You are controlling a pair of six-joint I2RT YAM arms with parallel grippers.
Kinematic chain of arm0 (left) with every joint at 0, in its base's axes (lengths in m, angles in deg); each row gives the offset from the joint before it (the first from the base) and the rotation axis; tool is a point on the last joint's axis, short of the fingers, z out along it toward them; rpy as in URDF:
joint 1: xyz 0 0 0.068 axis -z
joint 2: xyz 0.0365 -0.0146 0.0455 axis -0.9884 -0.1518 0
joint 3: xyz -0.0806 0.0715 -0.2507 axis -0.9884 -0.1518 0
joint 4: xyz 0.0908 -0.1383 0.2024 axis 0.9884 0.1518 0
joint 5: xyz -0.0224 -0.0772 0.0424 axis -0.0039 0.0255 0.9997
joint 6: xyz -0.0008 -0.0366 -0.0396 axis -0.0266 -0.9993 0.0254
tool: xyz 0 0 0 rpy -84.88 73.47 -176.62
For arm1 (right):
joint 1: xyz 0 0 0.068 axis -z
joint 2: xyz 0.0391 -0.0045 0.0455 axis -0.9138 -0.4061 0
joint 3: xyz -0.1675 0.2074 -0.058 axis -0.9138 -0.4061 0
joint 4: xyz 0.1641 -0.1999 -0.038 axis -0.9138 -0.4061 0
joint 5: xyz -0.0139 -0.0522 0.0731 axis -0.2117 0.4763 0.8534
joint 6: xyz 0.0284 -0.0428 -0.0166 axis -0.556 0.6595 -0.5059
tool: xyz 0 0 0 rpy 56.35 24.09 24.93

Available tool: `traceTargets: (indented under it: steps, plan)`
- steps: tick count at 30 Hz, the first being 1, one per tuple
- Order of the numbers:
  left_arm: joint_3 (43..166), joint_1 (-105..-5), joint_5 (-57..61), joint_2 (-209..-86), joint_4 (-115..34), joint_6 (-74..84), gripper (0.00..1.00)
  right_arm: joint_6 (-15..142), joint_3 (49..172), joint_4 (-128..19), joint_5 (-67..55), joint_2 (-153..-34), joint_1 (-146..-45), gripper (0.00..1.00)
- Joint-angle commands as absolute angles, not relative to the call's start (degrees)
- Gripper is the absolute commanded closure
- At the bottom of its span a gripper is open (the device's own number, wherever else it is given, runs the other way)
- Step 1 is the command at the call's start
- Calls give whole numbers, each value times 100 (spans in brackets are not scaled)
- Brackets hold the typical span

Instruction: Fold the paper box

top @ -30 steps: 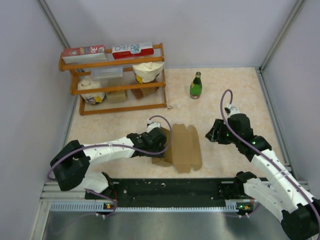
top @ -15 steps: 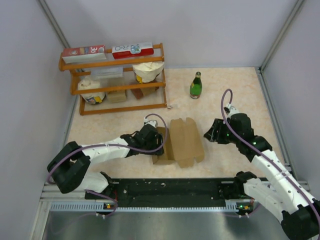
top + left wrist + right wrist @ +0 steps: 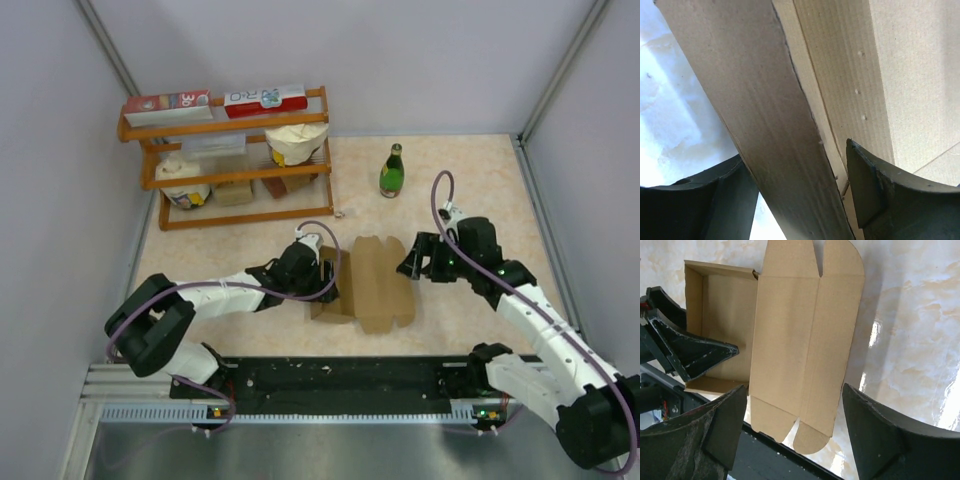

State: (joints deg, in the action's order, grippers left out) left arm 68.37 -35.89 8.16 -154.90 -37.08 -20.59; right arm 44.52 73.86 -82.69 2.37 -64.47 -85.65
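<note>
The paper box (image 3: 372, 285) is plain brown cardboard lying mid-table, partly folded, with a shallow tray at its left and a flat lid panel spreading right. My left gripper (image 3: 322, 276) is open astride the tray's left wall. In the left wrist view that wall (image 3: 770, 115) runs between the fingers of the left gripper (image 3: 797, 197), with a gap on each side. My right gripper (image 3: 408, 262) hovers open just right of the lid. The right wrist view shows the lid (image 3: 800, 340) and its rounded tabs beyond the wide-spread right gripper (image 3: 795, 435), and the left gripper (image 3: 690, 352) at the tray.
A wooden shelf (image 3: 240, 180) with cartons, bags and small boxes stands at the back left. A green bottle (image 3: 391, 172) stands at the back centre. A black strip (image 3: 340, 380) runs along the near edge, close to the lid's tabs. Grey walls enclose the table.
My right gripper has opened wider and moved left toward the lid. The left gripper has shifted away from the near edge with the tray wall, and the box has turned slightly.
</note>
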Motion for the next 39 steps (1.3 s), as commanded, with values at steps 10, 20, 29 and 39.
traceTargets:
  steps: [10, 20, 29, 39]
  plan:
    - [6392, -3759, 594, -15959, -3478, -1816, 29, 4137, 6762, -6738, 1853, -7130, -7624, 22]
    - [6365, -3785, 559, -15968, -3487, -1789, 30, 4190, 6490, -6526, 1888, -7578, -7579, 21]
    - [6365, -3794, 542, -15977, -3504, -1798, 32, 4137, 6314, -6157, 2029, -7851, -7579, 27]
    - [6427, -3794, 498, -15933, -3452, -1763, 30, 4110, 6217, -5778, 2415, -7764, -7579, 56]
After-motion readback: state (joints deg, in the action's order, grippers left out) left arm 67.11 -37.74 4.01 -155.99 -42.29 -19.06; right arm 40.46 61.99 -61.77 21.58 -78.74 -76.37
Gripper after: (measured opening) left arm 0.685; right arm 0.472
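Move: The box lid's outer flap lies about 2 cm left of the right hand, level with it and some 10 cm below. The lid's main panel is about 8 cm to the left of this hand and the box tray's middle about 16 cm to its left, both level with it and at much the same depth below. From the left hand, which is already at the tray's left wall, the flap is some 14 cm to the right, about level ahead and at nearly the same height. To the outer edge of the lid's flap the right hand comes down some 6.5 cm, after a short forward reach of just over a centimetre, drifting slightly left late on; its fingers swing to point about 15 degrees more to the left. Near the bottom they close from wide to about half open around the edge; contact can't be seen. The left hand stays, its fingers still straddling the tray's wall. ##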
